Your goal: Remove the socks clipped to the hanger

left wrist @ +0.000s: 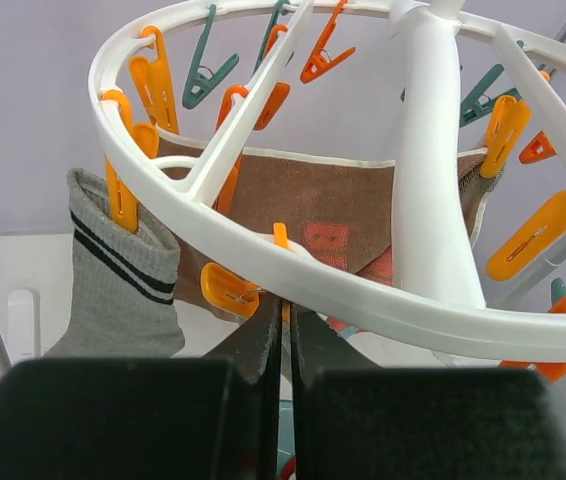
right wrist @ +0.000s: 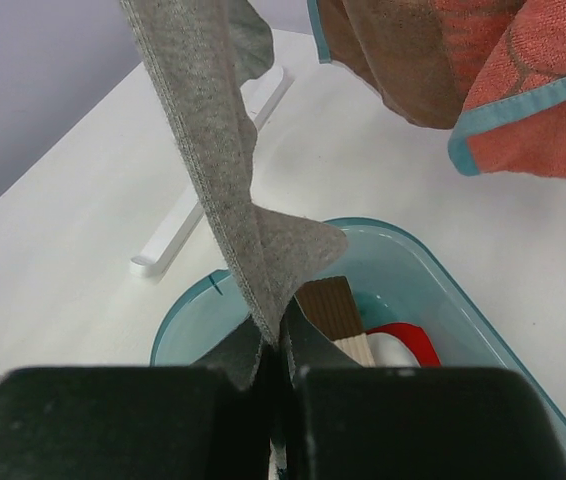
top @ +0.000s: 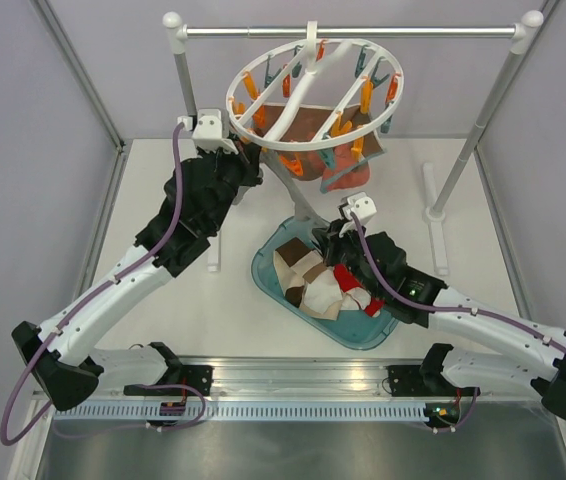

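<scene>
The white ring hanger (top: 231, 100) hangs by its hook from the rail, with orange and teal clips round its rim (left wrist: 363, 290). My left gripper (top: 246, 158) is at the ring's near left side, shut on the tail of an orange clip (left wrist: 285, 305). A grey sock with dark stripes (left wrist: 123, 280) hangs from another orange clip to its left. My right gripper (top: 325, 237) is shut on the lower end of a grey sock (right wrist: 233, 200) that stretches up toward the hanger, above the teal basin (right wrist: 443, 270). Several socks (top: 323, 285) lie in the basin.
A brown cloth (left wrist: 303, 200) and a coral cloth (right wrist: 543, 90) hang from the hanger's far side. The metal rail (top: 353, 32) on white posts stands at the back, with its feet on the table. The teal basin (top: 268, 270) sits between the arms.
</scene>
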Controlling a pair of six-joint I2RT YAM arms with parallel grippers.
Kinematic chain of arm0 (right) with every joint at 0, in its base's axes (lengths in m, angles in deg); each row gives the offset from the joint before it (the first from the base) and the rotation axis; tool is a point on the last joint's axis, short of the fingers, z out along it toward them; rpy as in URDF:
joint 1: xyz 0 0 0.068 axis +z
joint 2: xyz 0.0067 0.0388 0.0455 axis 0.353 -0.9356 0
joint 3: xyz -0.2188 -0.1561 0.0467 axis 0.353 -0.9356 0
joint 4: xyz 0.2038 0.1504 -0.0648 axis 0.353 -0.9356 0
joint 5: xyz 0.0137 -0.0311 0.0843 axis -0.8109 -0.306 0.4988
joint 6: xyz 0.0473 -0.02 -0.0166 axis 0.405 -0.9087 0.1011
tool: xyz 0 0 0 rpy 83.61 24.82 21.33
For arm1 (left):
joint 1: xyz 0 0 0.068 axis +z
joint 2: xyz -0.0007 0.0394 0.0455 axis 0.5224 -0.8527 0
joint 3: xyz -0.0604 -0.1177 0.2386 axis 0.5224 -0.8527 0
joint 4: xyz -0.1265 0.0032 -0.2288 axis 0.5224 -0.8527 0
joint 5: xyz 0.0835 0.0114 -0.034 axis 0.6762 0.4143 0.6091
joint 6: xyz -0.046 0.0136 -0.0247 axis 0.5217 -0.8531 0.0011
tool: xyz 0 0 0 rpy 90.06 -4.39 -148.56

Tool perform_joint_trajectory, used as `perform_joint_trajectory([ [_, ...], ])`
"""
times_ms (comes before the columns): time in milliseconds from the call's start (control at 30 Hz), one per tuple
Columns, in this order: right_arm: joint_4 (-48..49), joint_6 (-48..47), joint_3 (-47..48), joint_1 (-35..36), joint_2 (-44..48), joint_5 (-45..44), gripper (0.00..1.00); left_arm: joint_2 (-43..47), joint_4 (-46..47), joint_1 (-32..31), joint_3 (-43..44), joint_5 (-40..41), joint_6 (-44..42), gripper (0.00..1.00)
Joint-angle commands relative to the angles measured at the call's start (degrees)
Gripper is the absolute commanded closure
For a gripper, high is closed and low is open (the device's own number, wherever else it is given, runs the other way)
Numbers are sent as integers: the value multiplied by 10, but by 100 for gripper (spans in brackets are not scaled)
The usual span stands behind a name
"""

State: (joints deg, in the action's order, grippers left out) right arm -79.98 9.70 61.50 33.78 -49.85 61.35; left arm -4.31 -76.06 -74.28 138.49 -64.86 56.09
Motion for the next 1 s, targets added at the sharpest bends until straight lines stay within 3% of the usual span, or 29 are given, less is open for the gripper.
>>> perform_joint_trajectory([
  [0, -15, 2, -9, -1, 13, -16, 99, 5, 16, -1, 26, -13, -13, 94],
  [100, -15, 5, -5, -1, 13, -9, 99, 16, 13, 0, 14, -31, 1, 79],
  [133, -15, 5, -4, -1, 13, -5, 99, 17, 8, -1, 8, -34, 9, 67],
  [167, -15, 5, -1, -1, 13, -5, 99, 21, 6, 0, 4, -42, 15, 61],
  [267, -15, 1, 5, -1, 12, -3, 99, 40, 2, 0, -16, -52, 32, 47],
  [467, -14, 3, 10, -1, 9, 4, 99, 69, -11, -1, -52, -50, 52, 44],
  [967, -8, 10, 22, 0, -7, 11, 99, 27, 19, -2, -40, -7, 67, 41],
])
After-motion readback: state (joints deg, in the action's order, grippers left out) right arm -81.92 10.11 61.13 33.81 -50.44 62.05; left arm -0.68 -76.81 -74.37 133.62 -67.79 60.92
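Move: The left fingers are shut on the orange clip of the grey sock, about 1 cm ahead of their pinch point and level with it. The striped sock hangs some 6 cm ahead, 6 cm left and 6 cm lower; the next orange clip sits about 6 cm right, level fore and aft. From the right hand, already holding the grey sock's lower end, the sock's clip is roughly 8 cm ahead, 13 cm left and 16 cm up. Left fingers open off the clip, back 3 cm, then sink 1.5 cm edging forward; right keeps sock pinched. ##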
